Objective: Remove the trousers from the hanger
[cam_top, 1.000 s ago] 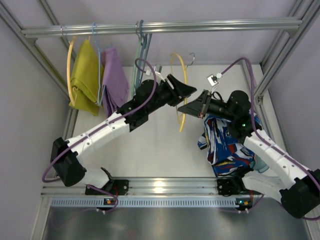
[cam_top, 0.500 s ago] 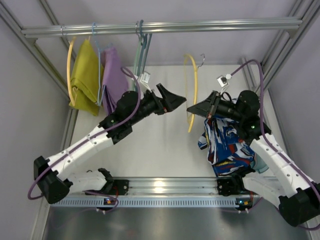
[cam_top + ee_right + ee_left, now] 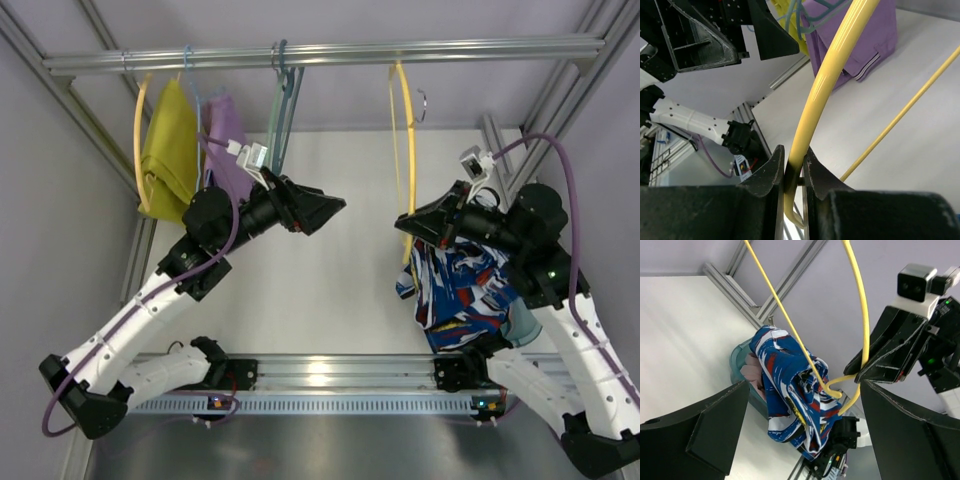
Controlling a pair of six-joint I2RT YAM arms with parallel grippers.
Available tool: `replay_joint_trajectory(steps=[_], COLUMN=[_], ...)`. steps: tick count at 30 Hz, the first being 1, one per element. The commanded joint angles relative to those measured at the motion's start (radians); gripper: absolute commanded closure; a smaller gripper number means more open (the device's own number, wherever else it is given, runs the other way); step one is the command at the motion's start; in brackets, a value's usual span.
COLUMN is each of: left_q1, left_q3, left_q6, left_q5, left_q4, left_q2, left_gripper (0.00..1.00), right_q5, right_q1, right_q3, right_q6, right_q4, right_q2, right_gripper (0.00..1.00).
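Observation:
The hanger (image 3: 399,130) is thin yellow plastic and stands upright at the back right, its silver hook (image 3: 423,104) just under the rail. My right gripper (image 3: 795,165) is shut on its lower curve (image 3: 830,75). No cloth shows on its bars. The trousers (image 3: 460,290), printed blue, white, red and black, lie heaped on the table at the right, below that gripper. In the left wrist view they (image 3: 790,390) sit behind the hanger's lower corner (image 3: 835,392). My left gripper (image 3: 322,210) is open and holds nothing, well left of the hanger.
A rail (image 3: 320,55) crosses the back. On it hang a mustard garment (image 3: 168,150), a purple garment (image 3: 228,150) and a bare teal-grey hanger (image 3: 280,100). A teal basin (image 3: 738,365) lies under the trousers. Frame posts (image 3: 560,110) stand close on the right.
My left gripper opened wider and drew back to the left. My right gripper carried the hanger to the right and up towards the rail.

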State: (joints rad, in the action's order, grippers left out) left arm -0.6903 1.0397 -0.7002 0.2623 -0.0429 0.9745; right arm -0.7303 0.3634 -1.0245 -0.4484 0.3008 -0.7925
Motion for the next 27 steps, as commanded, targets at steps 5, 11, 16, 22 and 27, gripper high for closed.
replay_joint_trajectory(steps=[5,11,16,22,27], left_q1=[0.031,0.057,0.069,0.069,0.069], left_q3=[0.042,0.042,0.039,0.062,0.031], left_q6=[0.08,0.108,0.094,0.067,0.064], left_q5=[0.022,0.005,0.02,0.035,0.034], left_q4=[0.078,0.107,0.107,0.101,0.09], left_q2=[-0.026,-0.049,-0.053,-0.023,-0.03], left_gripper=[0.02,0.02,0.01,0.01,0.02], right_q5=[0.086,0.112,0.149,0.147,0.138], right_q1=[-0.004,-0.007,-0.007,-0.017,-0.038], right_q3=[-0.101,-0.111,-0.106,-0.158,-0.213], right_q6=[0.26,0.344,0.364,0.367,0.304], right_q4=[-0.114,-0.202,-0.291,-0.336,-0.39], right_q2=[-0.105,-0.178,-0.214,-0.298,-0.382], right_gripper=[1.0,1.0,1.0,1.0,1.0])
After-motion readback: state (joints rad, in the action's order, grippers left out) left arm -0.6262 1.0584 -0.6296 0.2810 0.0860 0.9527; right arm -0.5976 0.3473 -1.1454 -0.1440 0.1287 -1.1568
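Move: From the right hand, which holds the empty yellow hanger, the rail runs some 28 cm ahead and 18 cm above. The blue-green hangers hang on it, about 22 cm ahead and 26 cm left of the hand; the trousers lie level with the hand, about 17 cm right and 32 cm below. From the empty left hand the rail is about 25 cm straight ahead and 15 cm above. Still pinching the yellow hanger, the right hand carries it about 12 cm forward towards the rail, tilting slightly. ##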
